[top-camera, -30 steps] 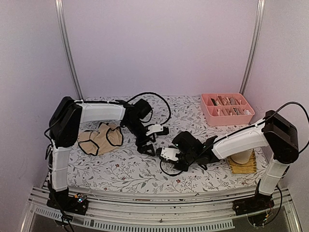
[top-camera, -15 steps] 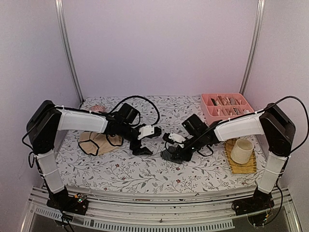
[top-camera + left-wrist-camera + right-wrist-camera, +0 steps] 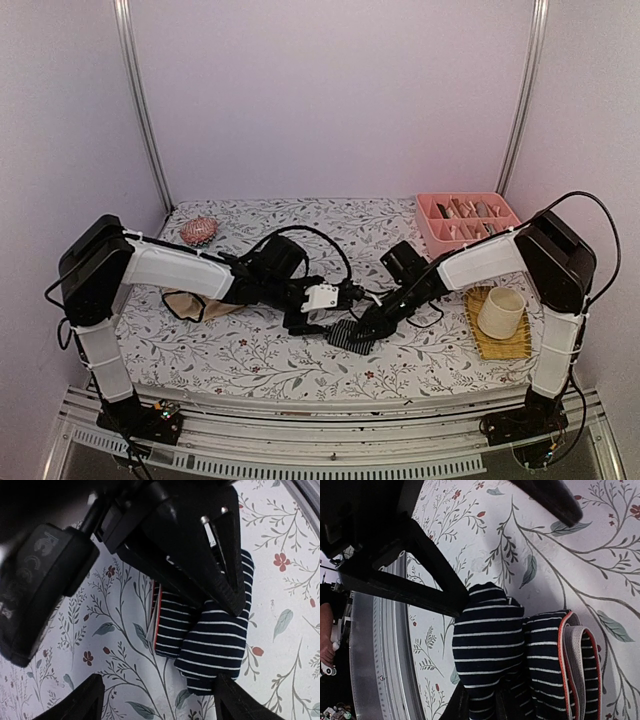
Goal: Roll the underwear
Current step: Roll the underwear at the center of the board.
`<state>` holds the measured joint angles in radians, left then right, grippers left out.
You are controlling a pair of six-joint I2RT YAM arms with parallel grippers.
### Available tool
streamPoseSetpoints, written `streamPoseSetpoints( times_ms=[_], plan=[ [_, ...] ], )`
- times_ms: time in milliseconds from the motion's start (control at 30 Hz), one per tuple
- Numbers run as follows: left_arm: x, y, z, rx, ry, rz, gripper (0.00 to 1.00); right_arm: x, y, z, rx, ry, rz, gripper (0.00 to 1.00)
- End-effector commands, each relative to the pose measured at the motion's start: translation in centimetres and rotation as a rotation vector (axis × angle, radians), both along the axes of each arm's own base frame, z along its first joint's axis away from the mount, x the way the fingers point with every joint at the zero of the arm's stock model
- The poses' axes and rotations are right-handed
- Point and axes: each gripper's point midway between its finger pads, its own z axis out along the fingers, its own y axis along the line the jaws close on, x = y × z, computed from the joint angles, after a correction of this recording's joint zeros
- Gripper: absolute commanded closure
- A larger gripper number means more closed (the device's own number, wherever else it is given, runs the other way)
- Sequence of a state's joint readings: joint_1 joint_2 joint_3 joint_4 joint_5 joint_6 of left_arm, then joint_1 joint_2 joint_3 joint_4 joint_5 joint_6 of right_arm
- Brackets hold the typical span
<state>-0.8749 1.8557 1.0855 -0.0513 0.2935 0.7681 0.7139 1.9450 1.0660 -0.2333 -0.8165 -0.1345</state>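
Observation:
The navy striped underwear (image 3: 349,336) (image 3: 215,640) (image 3: 490,645) lies on the floral cloth as a partly rolled bundle with an orange-edged band showing. My right gripper (image 3: 366,322) (image 3: 485,707) is shut on its end, pinching the roll from the right. My left gripper (image 3: 326,300) (image 3: 157,705) is open, its fingertips (image 3: 85,700) standing wide on either side of the roll, right against the right gripper's fingers. The beige underwear (image 3: 192,303) lies flat at the left, mostly hidden behind my left forearm.
A reddish-pink hairbrush (image 3: 198,231) sits at the back left. A pink divided box (image 3: 470,222) stands at the back right. A cream cup (image 3: 500,312) rests on a yellow mat (image 3: 503,346) by the right arm. The table's metal front rail (image 3: 385,670) runs close by.
My left gripper has moved right and down over the striped roll, its jaws narrowing a little. The right gripper has kept hold of the roll and pulled it slightly toward the front.

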Motion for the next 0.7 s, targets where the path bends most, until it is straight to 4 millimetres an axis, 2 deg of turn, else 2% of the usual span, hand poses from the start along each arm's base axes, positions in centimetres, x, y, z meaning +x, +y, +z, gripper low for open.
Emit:
streamPoseSetpoints(
  times_ms=[0,333,500,667],
  plan=[
    [-1.7,-0.2,0.9,-0.012,-0.071,-0.054,0.23,-3.1,-0.7,-3.0,-0.052,0.174,0.016,0.87],
    [-4.3,-0.8,0.4,-0.028,-0.047,-0.119,0.28,-2.3,-0.8,-3.9,-0.101,0.166,-0.01,0.87],
    [-4.6,-1.5,-0.4,-0.015,0.025,-0.112,0.39,-1.9,-0.6,-3.6,-0.108,0.153,-0.013,0.87],
    [-4.7,-1.6,-1.2,0.004,0.054,-0.104,0.43,-1.7,-0.7,-3.6,-0.12,0.142,-0.02,0.86]
  ],
)
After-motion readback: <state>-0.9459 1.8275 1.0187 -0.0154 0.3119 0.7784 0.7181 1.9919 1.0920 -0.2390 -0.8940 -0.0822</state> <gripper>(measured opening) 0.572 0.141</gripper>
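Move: The half-rolled striped underwear lies under both hands: its middle is about 4 cm back, 4 cm right and 3 cm below the left hand, whose fingers gape over its left end. The right hand already pinches it, the middle some 2 cm to that hand's left, 1 cm ahead and 1 cm below. The beige underwear lies roughly 28 cm left of the left hand and 6 cm farther out; the wicker mat is about 31 cm right of the right hand and 2 cm ahead. Back towards its base by about 4 cm, nearly level, the left hand draws across the underwear's left end until its open fingers straddle the roll. It eases to a stop there, the fingers closing part-way, still well apart. The right hand keeps its pinch on the roll, shifting only about 1 cm back and left. ##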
